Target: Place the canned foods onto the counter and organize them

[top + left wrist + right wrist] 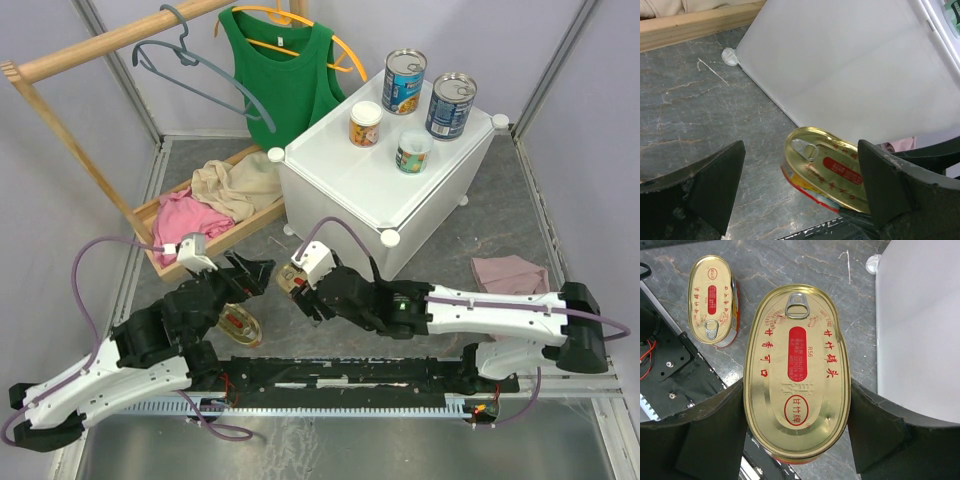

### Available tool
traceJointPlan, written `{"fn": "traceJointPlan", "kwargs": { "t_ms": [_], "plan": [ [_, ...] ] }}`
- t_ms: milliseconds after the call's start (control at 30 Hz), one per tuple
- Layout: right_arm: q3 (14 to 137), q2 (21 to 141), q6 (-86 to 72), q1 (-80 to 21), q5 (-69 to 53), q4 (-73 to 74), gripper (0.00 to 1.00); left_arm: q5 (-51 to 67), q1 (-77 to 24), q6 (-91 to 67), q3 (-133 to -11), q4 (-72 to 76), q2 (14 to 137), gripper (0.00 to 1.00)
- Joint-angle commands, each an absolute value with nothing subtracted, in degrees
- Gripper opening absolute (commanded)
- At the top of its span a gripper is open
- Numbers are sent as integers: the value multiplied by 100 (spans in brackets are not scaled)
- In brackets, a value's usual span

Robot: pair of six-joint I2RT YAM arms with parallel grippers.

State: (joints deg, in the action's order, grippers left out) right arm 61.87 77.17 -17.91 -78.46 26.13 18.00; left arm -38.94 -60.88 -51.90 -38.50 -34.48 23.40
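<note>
On the counter (350, 180) stand two tall blue-labelled cans (404, 82) (452, 105) and two small white-lidded cans (365, 124) (413, 152). My right gripper (297, 283) (797, 386) is shut on a flat oval gold tin (797, 365) across its short sides, held above the floor just left of the counter's front corner. Another gold tin (240, 325) (712, 300) lies on the grey floor under my left arm. My left gripper (255, 272) (801, 155) hangs open beside the right one, empty. In the left wrist view the held tin (827, 167) shows beyond its fingers.
A wooden tray (215, 240) of clothes and a rack with a green top (280, 70) stand left of the counter. A pink cloth (510, 272) lies on the floor at right. The black rail (340, 375) runs along the near edge.
</note>
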Motion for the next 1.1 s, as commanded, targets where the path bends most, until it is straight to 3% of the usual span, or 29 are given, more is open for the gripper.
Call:
{"fn": "traceJointPlan", "kwargs": {
  "t_ms": [0,467,1067],
  "plan": [
    [6643,7045,-1641,-7925,3009,1635,1,-4278,-6091,-5629,-4066,-3452,2097,99],
    [8022,6601,-1146,-8166,3578,2297,1,-4630,-6091,-5366,-4385,-3217,2237,99],
    [9017,7220,-86,-7991,4486,1687,1,-4581,-6092,-5014,-4497,-3034,2282,100]
  ]
}}
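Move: Ahead of the right hand, which already holds the oval can, the counter top's clear left part lies about 18 cm farther out, 5 cm to the right and 11 cm higher. The orange jar stands 26 cm ahead, 12 cm right; the green jar 21 cm ahead, 20 cm right, both about 13 cm up. The other oval can lies some 15 cm left, level and 14 cm below. From the left hand, that clear part is roughly 15 cm ahead, 16 cm right and 7 cm up. Climbing some 20 cm in front of the counter's white side, the right hand keeps its grip on the oval can, easing about 4 cm to its right at first and a little forward only at the end, towards the clear left part. Its fingers tip up by about 20 degrees until nearly level. The left hand, empty and open, lifts about 4 cm and shifts slightly left. ##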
